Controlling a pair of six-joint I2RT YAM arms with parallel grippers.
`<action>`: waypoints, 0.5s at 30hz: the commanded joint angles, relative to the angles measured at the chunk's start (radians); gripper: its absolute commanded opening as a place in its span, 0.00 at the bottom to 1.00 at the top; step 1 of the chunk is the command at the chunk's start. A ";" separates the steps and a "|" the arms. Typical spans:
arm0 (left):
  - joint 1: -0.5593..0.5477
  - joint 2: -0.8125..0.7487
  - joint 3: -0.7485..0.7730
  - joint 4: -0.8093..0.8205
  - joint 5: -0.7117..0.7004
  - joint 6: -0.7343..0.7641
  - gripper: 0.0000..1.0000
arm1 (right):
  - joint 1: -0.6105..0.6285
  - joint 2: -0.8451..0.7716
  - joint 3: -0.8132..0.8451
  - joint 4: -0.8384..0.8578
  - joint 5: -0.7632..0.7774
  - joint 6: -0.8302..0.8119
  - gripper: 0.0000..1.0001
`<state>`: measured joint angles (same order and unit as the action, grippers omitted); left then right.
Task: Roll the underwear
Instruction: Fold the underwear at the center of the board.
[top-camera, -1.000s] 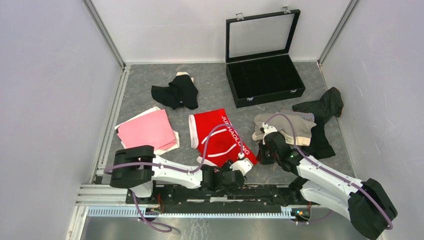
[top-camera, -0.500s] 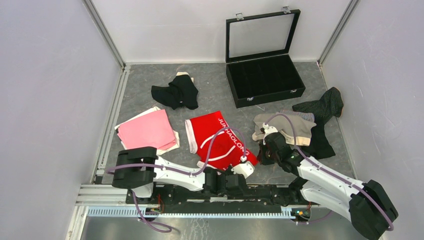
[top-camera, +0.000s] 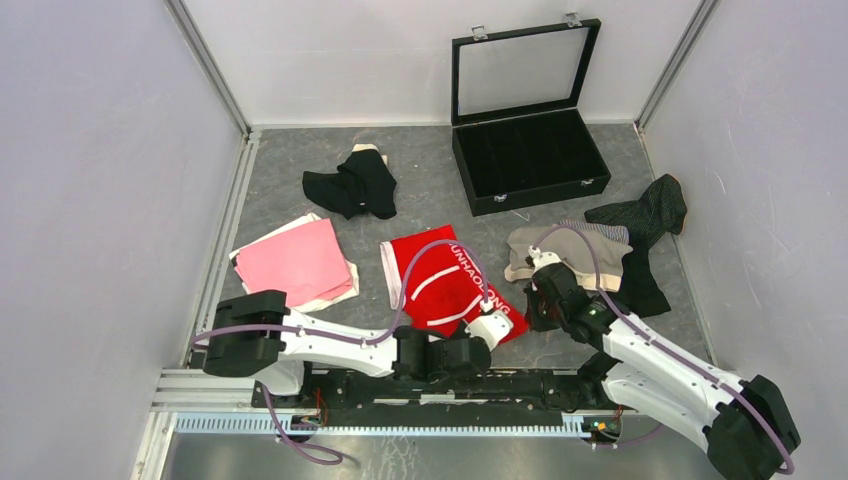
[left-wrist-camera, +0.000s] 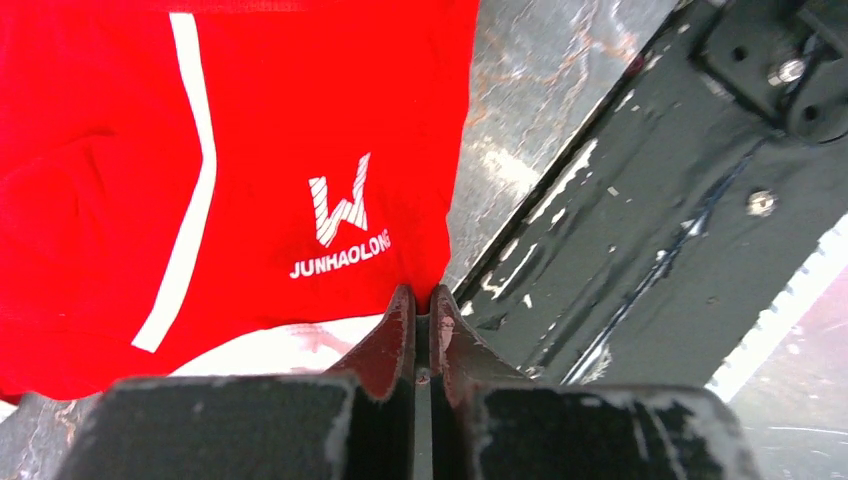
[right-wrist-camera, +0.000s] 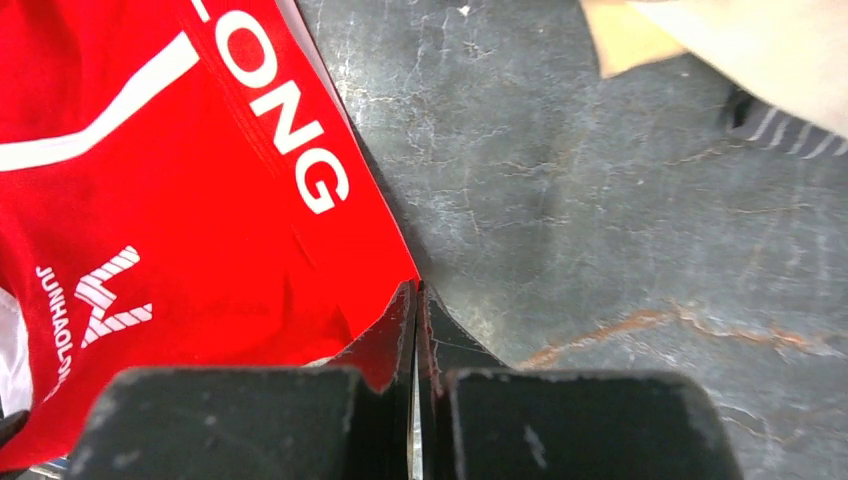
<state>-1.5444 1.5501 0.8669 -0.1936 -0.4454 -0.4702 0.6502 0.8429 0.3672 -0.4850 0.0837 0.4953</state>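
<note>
The red underwear (top-camera: 445, 285) with white lettering lies flat near the table's front middle. In the left wrist view its red cloth (left-wrist-camera: 250, 180) fills the upper left, and my left gripper (left-wrist-camera: 425, 298) is shut with the cloth's near corner pinched between the tips. In the top view the left gripper (top-camera: 483, 335) sits at the garment's near edge. My right gripper (right-wrist-camera: 417, 290) is shut on the red underwear's (right-wrist-camera: 180, 220) right corner. In the top view the right gripper (top-camera: 528, 312) stands just right of the garment.
Other underwear lies around: a black piece (top-camera: 352, 185) at the back, a pink one (top-camera: 295, 262) at left, a beige one (top-camera: 570, 255) and a dark pinstriped one (top-camera: 645, 215) at right. An open black glass-lidded case (top-camera: 530, 150) stands at the back. The black base rail (left-wrist-camera: 640, 230) runs close to the left gripper.
The left gripper has closed on the red underwear's near corner and the right gripper has finished closing. The garment has shifted a little to the right.
</note>
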 joint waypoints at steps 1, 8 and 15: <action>0.009 -0.054 0.041 0.109 0.034 0.026 0.02 | -0.001 -0.025 0.102 -0.131 0.074 -0.042 0.00; 0.041 -0.064 0.085 0.138 0.110 0.040 0.02 | -0.001 -0.058 0.229 -0.276 0.125 -0.076 0.00; 0.102 -0.118 0.066 0.156 0.169 0.044 0.02 | -0.001 -0.068 0.315 -0.310 0.078 -0.089 0.00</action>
<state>-1.4807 1.5051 0.9199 -0.0937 -0.3210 -0.4690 0.6502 0.7834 0.6201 -0.7574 0.1665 0.4213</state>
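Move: Between the two raised grippers runs the right-hand side of the red underwear, already pinched at its near and far corners. The garment's middle lies about 10 cm ahead, 8 cm left and 4 cm below the left hand, and about 5 cm ahead, 13 cm left and 2 cm below the right. Counted from the right hand, the grey underwear sits some 11 cm ahead and 7 cm right, the dark garment about 6 cm ahead and 20 cm right. Lifting the pinched edge of the red underwear with both hands, the right rises about 7 cm, nearly straight up with only a slight drift forward and right. The left climbs about 5 cm while going some 4 cm right, towards the right hand's side, its fingers tipping about 10 degrees farther out to the right. Both grippers stay shut on the cloth. ##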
